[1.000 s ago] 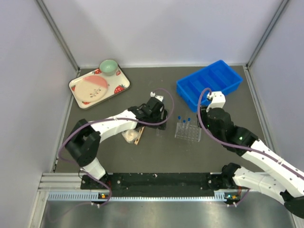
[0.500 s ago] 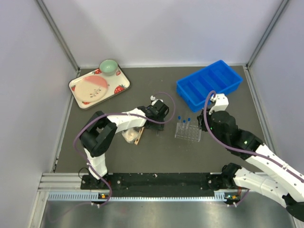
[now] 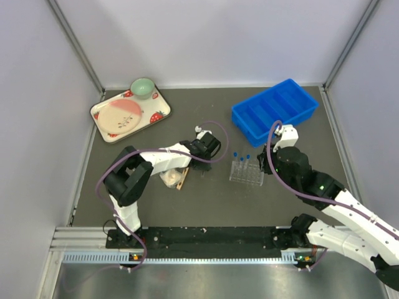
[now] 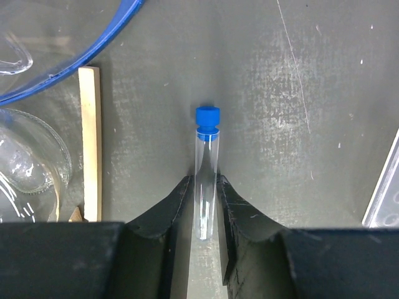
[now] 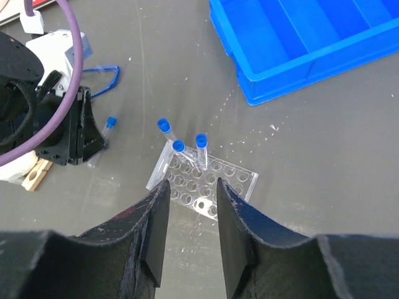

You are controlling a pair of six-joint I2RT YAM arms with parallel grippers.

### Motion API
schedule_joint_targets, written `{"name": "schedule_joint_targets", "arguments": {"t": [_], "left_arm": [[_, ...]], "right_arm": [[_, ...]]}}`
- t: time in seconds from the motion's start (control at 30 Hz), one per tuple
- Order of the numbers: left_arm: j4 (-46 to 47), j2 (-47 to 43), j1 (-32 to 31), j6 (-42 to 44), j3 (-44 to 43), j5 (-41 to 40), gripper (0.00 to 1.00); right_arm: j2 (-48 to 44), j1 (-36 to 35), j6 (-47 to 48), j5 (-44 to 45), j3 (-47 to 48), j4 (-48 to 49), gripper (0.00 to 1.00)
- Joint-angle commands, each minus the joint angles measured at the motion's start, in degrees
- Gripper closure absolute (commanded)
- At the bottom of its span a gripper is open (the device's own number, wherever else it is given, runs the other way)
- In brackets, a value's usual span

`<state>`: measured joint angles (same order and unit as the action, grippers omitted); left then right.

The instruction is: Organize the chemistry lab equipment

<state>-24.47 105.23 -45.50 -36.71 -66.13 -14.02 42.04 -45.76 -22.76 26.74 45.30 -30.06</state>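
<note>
A clear blue-capped tube lies flat on the dark table. My left gripper is shut on its lower half, one finger against each side. In the top view the left gripper sits just left of the clear tube rack. Three blue-capped tubes stand in the rack. My right gripper hovers above the rack's near edge, open and empty. A thin wooden stick and a clear glass flask lie left of the held tube. A whitish wad rests under the left forearm.
The blue compartment bin stands at the back right, just beyond the right gripper. The strawberry-print tray with a pink plate and green bowl sits at the back left. A clear piece with a blue rim lies beside the flask.
My left gripper's fingers have closed in onto the lying tube, and the left arm's elbow has swung in towards the middle. The right arm has shifted only slightly.
</note>
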Motion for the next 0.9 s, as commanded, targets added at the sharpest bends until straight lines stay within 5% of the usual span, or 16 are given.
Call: {"name": "schedule_joint_targets", "arguments": {"t": [0.0, 0.17, 0.53, 0.87], "left_arm": [[-0.31, -1.08, -0.21, -1.17, 2.58, -0.74, 0.76], [-1.02, -2.22, -0.47, -1.35, 3.81, -1.45, 0.99], [-2.25, -13.64, -1.17, 3.22, 4.08, 8.03, 1.0], [3.19, -29.54, -1.35, 8.93, 9.08, 33.86, 1.0]], "right_arm": [[-1.26, -0.74, -1.14, -0.99, -0.03, 0.97, 0.64], [-1.26, -0.91, -1.23, -1.16, 0.32, 0.53, 0.65], [-0.91, -0.82, -0.27, -5.28, 3.57, -2.19, 0.64], [-0.82, -0.82, 1.41, -23.47, 7.25, -3.6, 0.59]]}}
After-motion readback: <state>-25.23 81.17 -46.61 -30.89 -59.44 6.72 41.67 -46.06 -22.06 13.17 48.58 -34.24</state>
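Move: The capped test tube lies on the table right between my left hand's parted fingers, its middle about 1 cm below them. From that hand the wooden stick is some 8 cm to the left and 2 cm back, the blue goggles about 8 cm ahead and 8 cm left, and the tube rack roughly 15 cm to the right, level with it. From my right hand the tube lies about 18 cm left, 5 cm ahead and 21 cm below. I shut my left fingers on the glass body of the test tube, pinching it below its blue cap, then carry it up about 10 cm and back some 6 cm, away from the table, swinging my fingertips to the right and turning clockwise. My right hand, empty and part open, eases a few centimetres back and left towards the tube, turning about 10 degrees counter-clockwise. ##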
